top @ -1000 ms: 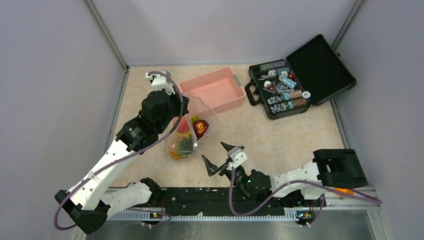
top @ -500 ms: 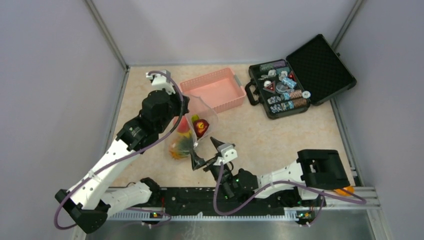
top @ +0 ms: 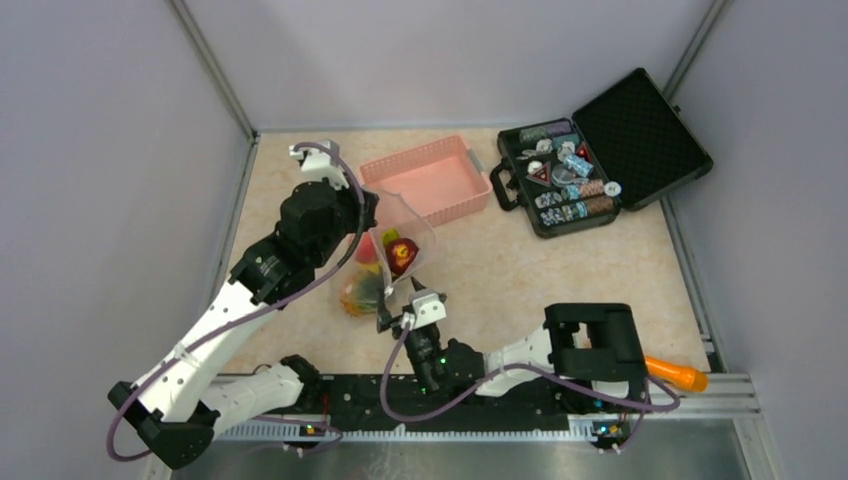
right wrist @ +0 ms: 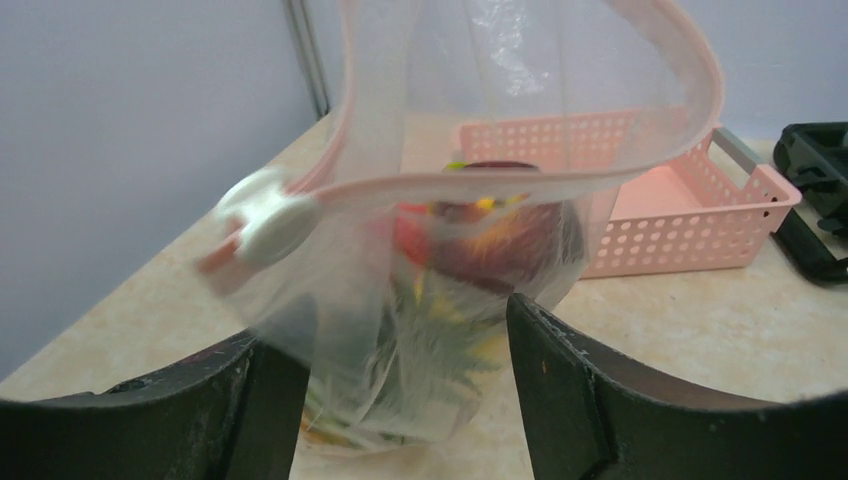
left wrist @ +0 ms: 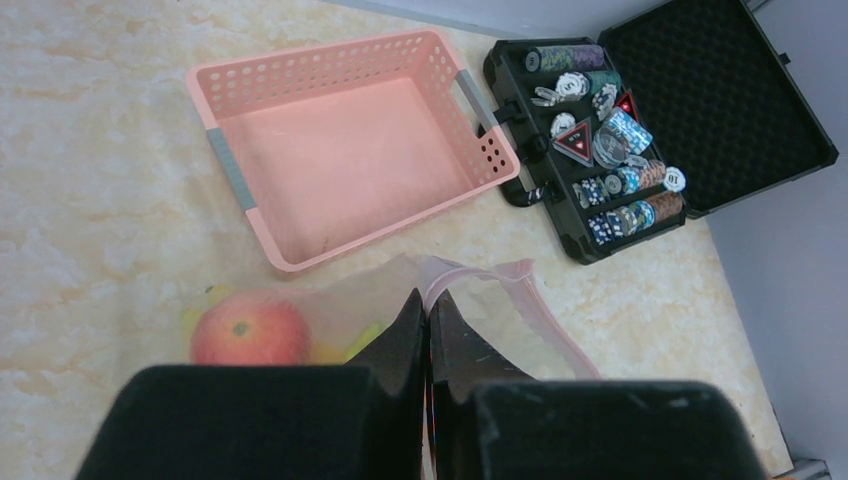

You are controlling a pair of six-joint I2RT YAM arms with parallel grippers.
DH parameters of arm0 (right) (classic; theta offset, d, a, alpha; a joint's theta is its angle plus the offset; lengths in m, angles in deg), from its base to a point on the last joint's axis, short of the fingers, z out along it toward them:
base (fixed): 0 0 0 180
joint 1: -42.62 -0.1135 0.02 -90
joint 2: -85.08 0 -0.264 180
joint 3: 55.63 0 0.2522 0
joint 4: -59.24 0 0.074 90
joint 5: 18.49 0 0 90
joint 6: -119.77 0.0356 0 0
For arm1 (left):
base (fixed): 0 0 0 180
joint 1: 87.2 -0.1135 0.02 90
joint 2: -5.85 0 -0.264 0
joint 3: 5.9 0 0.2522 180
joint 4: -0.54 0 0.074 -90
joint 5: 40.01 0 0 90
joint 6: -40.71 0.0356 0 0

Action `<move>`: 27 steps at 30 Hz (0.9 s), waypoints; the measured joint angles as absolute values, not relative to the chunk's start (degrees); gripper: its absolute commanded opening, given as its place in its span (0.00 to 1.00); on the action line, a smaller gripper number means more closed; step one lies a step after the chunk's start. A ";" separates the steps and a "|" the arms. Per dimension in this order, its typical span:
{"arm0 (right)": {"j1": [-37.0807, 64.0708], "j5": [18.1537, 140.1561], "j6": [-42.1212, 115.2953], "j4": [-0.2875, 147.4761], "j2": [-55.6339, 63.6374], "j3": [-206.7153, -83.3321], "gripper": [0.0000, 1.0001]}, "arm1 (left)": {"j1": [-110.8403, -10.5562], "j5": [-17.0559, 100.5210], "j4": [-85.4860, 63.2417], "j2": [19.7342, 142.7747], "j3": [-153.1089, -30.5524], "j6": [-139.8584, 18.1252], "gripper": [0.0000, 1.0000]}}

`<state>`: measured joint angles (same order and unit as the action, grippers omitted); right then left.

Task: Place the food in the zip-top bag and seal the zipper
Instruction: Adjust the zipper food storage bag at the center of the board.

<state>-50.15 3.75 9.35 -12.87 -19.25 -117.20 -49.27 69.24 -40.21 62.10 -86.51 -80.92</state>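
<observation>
The clear zip-top bag [top: 398, 250] hangs upright, and my left gripper [left wrist: 428, 300] is shut on its pink zipper [left wrist: 537, 315] at the top edge. The mouth stands open in a loop. Inside lies the food: a red round fruit [left wrist: 248, 332], a dark maroon fruit [right wrist: 500, 235] and green pineapple leaves [right wrist: 440, 340]. A white slider [right wrist: 275, 225] sits on the zipper strip [right wrist: 560, 180]. My right gripper [right wrist: 395, 335] is open, well above the table, with one finger on each side of the bag near the slider.
The pink basket [top: 430, 160] stands empty just behind the bag [left wrist: 330, 55]. An open black case [top: 600, 150] of small trinkets lies at the back right. An orange stick [top: 675, 375] lies by the right arm's base at the near edge.
The right arm has swung left to the bag, its fingers now straddle the bag near the slider and have narrowed a little. The orange stick has come more fully into view. The left arm has held still.
</observation>
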 measured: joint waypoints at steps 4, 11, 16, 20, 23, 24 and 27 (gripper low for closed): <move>-47.85 4.07 8.98 -13.33 -19.47 -118.27 0.32 | -49.27 68.93 -40.23 61.57 -86.51 -80.92 0.00; -46.83 6.15 9.22 -13.98 -18.03 -115.39 0.00 | -49.27 69.65 -40.40 60.59 -86.49 -80.73 0.19; -46.08 13.21 14.86 -6.92 -8.00 -108.55 0.00 | -49.27 70.75 -39.57 59.69 -86.51 -79.35 0.53; -41.01 25.73 24.49 9.01 5.10 -108.02 0.00 | -49.27 70.42 -38.72 59.19 -86.49 -77.82 0.91; -35.40 37.80 29.22 22.61 14.36 -108.85 0.00 | -49.27 70.18 -38.68 58.29 -86.51 -76.25 0.99; -33.49 42.11 30.55 26.52 15.98 -109.57 0.00 | -49.27 70.09 -38.70 57.81 -86.51 -75.57 0.99; -25.69 57.47 33.04 41.25 18.93 -114.27 0.00 | -49.27 69.13 -39.40 56.26 -87.41 -73.30 0.99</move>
<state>-25.69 57.47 33.04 41.25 18.93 -114.27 -49.27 69.13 -39.40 56.26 -87.41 -73.30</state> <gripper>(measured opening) 0.002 0.985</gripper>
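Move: The bag mouth's slider corner is almost at the right hand's open fingers: about 2 cm ahead, 1 cm left and 2 cm above. From that hand, the dark red fruit in the bag is roughly 10 cm ahead, 1 cm right and 5 cm lower, and the pineapple 8 cm ahead, 7 cm left and 15 cm down. The left hand still pinches the mouth's far end; the slider corner lies some 11 cm back, 3 cm right and 9 cm below it. The right hand edges about 2 cm forward, shuts its fingers on the bag film just below the slider end of the zipper, then carries that corner up some 10 cm, drifting right and finally forward as the wrist swings about 30 degrees counter-clockwise. Once the right fingers have shut, the left hand opens wide to let go of the far rim and backs up and away from it by about 4 cm, drawing slightly back and to its left. ##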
